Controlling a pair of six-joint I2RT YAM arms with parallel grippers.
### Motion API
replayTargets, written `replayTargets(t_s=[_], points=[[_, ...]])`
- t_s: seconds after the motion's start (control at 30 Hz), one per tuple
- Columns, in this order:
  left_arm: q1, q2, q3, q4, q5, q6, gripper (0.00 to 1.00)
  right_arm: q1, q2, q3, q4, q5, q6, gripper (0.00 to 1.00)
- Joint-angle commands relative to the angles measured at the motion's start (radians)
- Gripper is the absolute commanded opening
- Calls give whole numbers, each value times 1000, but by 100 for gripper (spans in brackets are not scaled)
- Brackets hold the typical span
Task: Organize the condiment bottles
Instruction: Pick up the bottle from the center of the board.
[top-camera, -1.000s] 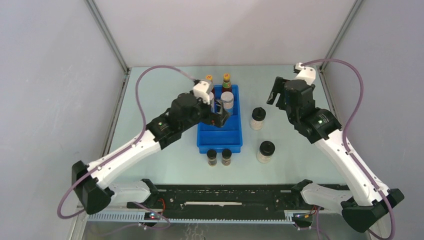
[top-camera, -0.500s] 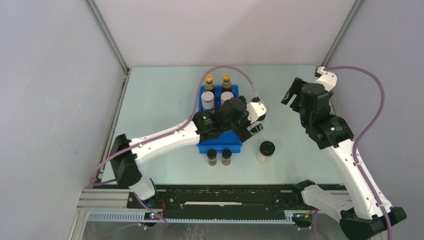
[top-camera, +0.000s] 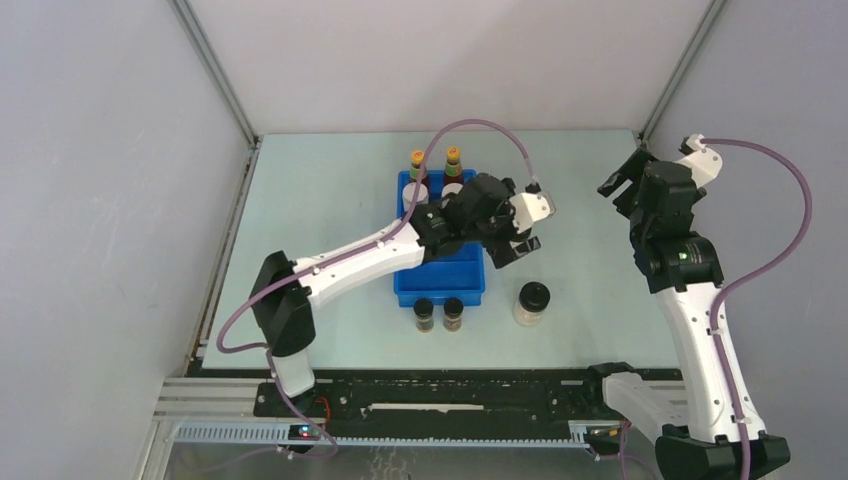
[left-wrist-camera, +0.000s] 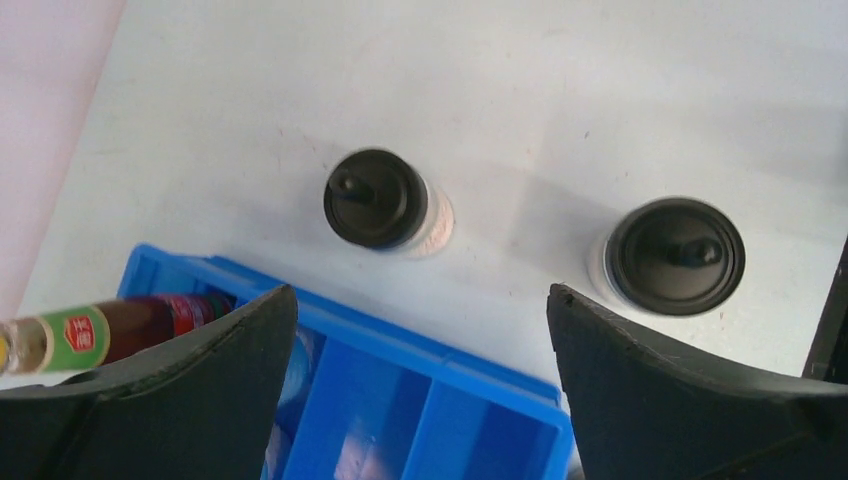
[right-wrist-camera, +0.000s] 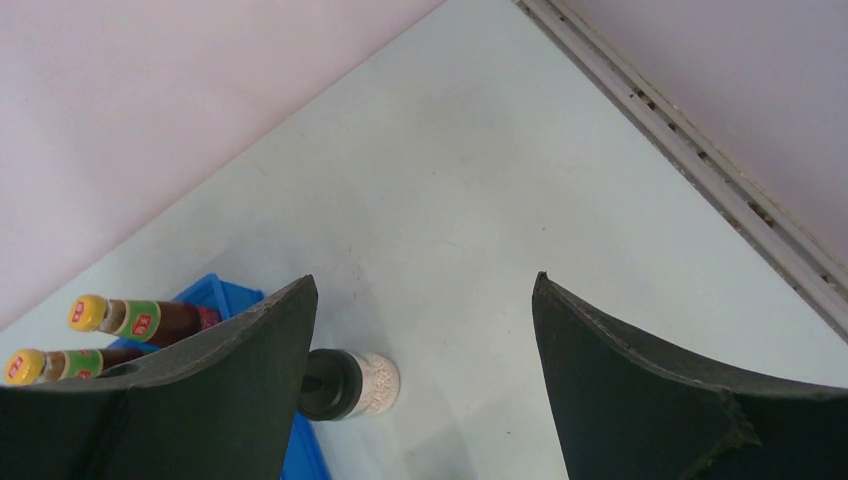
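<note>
Two red sauce bottles with yellow caps stand at the far end of the blue tray. Behind my left arm, two grey-lidded jars are partly hidden. Two tiny dark jars stand in front of the tray. One pale black-lidded jar stands right of the tray. The other is hidden under my left gripper in the top view. My left gripper is open and empty over the tray's right edge. My right gripper is open and empty, far right.
The tray's near compartments hold no bottles. A metal frame rail runs along the table's right edge beside my right gripper. Grey walls close the table at the back and sides.
My left arm has swung right across the tray and now covers the far black-lidded jar in the top view. My right arm has drawn back to the right.
</note>
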Motion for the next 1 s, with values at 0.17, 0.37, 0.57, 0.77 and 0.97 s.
replayTargets(t_s=[0.17,0.37,0.57,0.77,0.97], points=[[102,103,155,92,284,-32,98,-87,-19,-40,122,-71,59,87],[153,192,230,110,363,-71,99,-96,3,-40,166,-89,71,87],[176,229,229,134,379,-82,99,-96,15,-39,193,-99,69,87],[197,254,225,144,387,-85,99,-96,26,-40,207,-113,70,87],[202,283,227,139,391,-85,100,-95,26,-53,230,-125,70,86]])
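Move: The bottle I want, the black-lidded one at the board's centre, stands about 9 cm ahead of my left hand, 3 cm to its right and some 17 cm below it. A second black-lidded bottle lies about 7 cm behind this hand and 6 cm to its right, just as low. The blue tray's middle is roughly 12 cm ahead, 13 cm left and 20 cm down. From my right hand the centre bottle is around 6 cm ahead, 17 cm left and 27 cm below. I carry my open left hand about 7 cm forward, first drifting some 3 cm to the right, then sinking to end about 4 cm lower over the centre bottle's lid. Meanwhile my wrist turns about 15 degrees, swinging the fingers clockwise to point more to the right, and I slow down without touching the bottle. My empty right hand moves about 3 cm forward. ##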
